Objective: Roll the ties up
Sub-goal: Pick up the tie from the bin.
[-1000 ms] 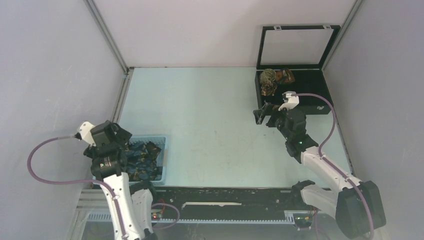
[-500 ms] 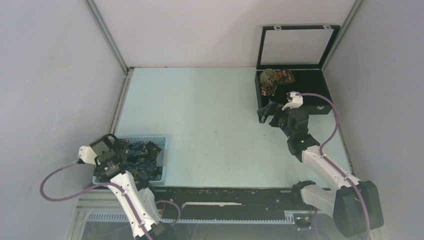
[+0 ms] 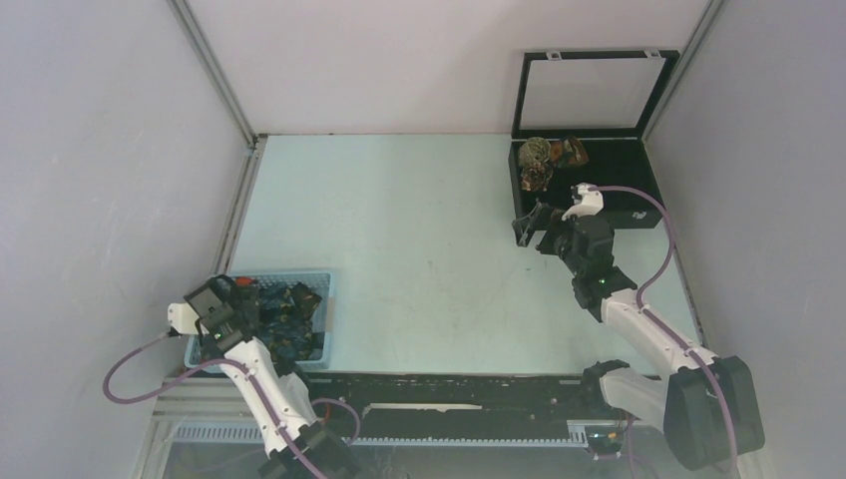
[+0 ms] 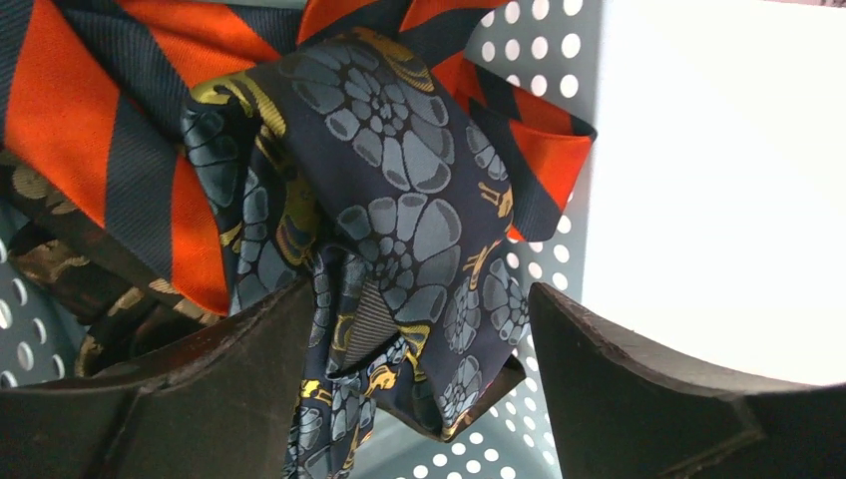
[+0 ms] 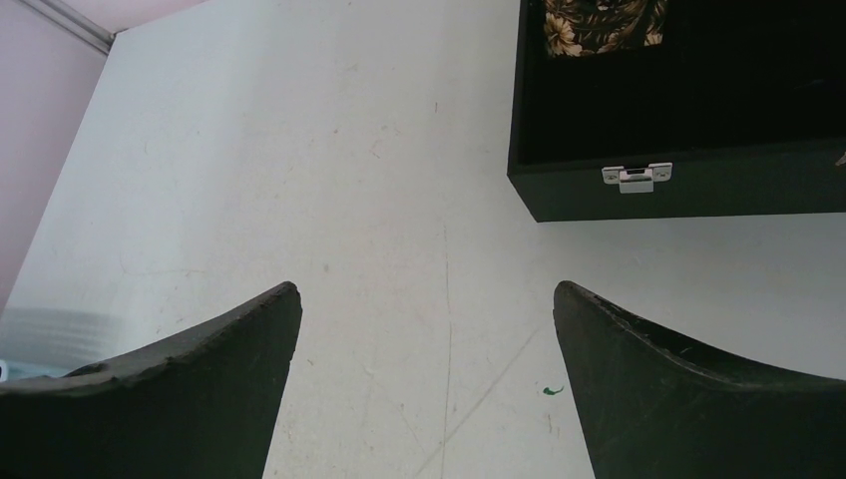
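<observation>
Several loose ties lie heaped in a blue perforated basket [image 3: 321,289] at the near left. In the left wrist view a dark navy tie [image 4: 409,220] with grey flowers and yellow marks lies over an orange-red and navy striped tie [image 4: 70,110]. My left gripper [image 3: 227,299] [image 4: 424,329] is open, down in the basket, its jaws either side of a fold of the navy tie. Rolled ties [image 3: 539,160] sit in the black box [image 3: 638,180] at the far right. My right gripper [image 3: 529,228] [image 5: 427,299] is open and empty above the table, just in front of the box.
The black box has its glass lid [image 3: 591,90] standing open against the back wall; its front latch [image 5: 636,177] shows in the right wrist view. Grey walls close the table on three sides. A black rail [image 3: 449,384] runs along the near edge.
My left arm has lowered its gripper into the basket onto the ties. My right gripper has drifted slightly toward the box.
</observation>
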Action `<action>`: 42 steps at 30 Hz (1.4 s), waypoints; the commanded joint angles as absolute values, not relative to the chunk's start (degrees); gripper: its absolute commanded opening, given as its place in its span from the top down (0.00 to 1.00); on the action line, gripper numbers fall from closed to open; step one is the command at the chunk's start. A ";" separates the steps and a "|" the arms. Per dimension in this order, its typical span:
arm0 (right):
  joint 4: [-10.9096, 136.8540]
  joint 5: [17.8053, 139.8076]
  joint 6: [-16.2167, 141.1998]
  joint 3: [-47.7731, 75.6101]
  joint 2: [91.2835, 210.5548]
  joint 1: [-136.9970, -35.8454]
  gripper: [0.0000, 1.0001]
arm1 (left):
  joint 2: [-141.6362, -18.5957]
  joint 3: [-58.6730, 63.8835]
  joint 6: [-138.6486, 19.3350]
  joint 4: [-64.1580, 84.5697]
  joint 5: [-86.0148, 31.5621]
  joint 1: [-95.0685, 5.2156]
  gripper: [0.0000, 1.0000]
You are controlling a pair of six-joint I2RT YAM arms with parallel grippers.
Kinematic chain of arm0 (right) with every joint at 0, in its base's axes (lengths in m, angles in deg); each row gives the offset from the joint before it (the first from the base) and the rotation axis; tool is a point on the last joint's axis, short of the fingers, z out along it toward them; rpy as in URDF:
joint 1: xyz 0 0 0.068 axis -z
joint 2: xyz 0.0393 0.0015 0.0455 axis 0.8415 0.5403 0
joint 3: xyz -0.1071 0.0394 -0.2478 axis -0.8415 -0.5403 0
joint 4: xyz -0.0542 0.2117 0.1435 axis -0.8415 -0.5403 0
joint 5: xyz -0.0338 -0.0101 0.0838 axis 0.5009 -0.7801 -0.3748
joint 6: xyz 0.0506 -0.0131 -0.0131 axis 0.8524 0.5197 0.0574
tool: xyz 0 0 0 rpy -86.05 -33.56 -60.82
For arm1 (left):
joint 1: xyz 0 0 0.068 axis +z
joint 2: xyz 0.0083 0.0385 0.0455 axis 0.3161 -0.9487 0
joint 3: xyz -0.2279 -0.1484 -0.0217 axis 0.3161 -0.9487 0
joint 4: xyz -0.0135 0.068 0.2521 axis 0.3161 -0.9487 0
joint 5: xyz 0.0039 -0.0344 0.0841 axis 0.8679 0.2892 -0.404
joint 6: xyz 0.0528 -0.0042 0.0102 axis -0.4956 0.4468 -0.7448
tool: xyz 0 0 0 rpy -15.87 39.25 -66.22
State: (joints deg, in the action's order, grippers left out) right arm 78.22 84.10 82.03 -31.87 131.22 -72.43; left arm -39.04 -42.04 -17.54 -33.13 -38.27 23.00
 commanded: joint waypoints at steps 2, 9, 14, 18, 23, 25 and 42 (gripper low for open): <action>79.30 83.98 82.13 -29.72 131.60 -72.17 0.01 | -39.47 -40.36 -17.77 -29.10 -38.45 23.68 0.20; 79.39 83.99 82.27 -29.70 131.86 -72.07 0.01 | -41.79 -34.92 -25.59 -31.99 -43.96 23.76 0.22; 79.31 83.64 82.63 -29.72 131.93 -71.62 0.02 | -46.16 -36.52 -26.34 -29.41 -40.89 23.71 0.25; 79.38 83.27 82.79 -29.68 132.07 -71.27 0.02 | -46.50 -37.55 -25.95 -28.29 -39.79 23.73 0.25; 79.39 83.28 82.92 -29.65 132.15 -71.24 0.02 | -48.24 -38.01 -26.25 -28.18 -39.09 23.69 0.23; 79.39 83.20 83.00 -29.71 132.21 -71.16 0.02 | -48.65 -38.14 -25.92 -28.65 -38.60 23.72 0.21; 79.34 82.75 83.27 -29.64 132.25 -70.70 0.04 | -47.86 -37.13 -25.12 -19.92 -33.48 23.67 1.00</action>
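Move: The grey-flowered dark tie lies bunched in the bin almost under the left fingertips, its middle about 1 cm ahead, 2 cm to the left and 1 cm lower. The orange-striped tie sits some 7 cm left and 2 cm back, about 3 cm down; a brown patterned tie is roughly 9 cm back, 1 cm left and 5 cm down. From the right hand the flowered tie lies about 50 cm left, 14 cm back and 8 cm lower. With its fingers still well open, the left hand hops up about 3 cm while shifting some 2 cm to its left over the grey-flowered tie, then settles back down to its starting height with the wrist barely turning. It then eases about 2 cm forward, towards the bin's far wall, while the fingers close fully and pinch a fold of that tie between their tips. ##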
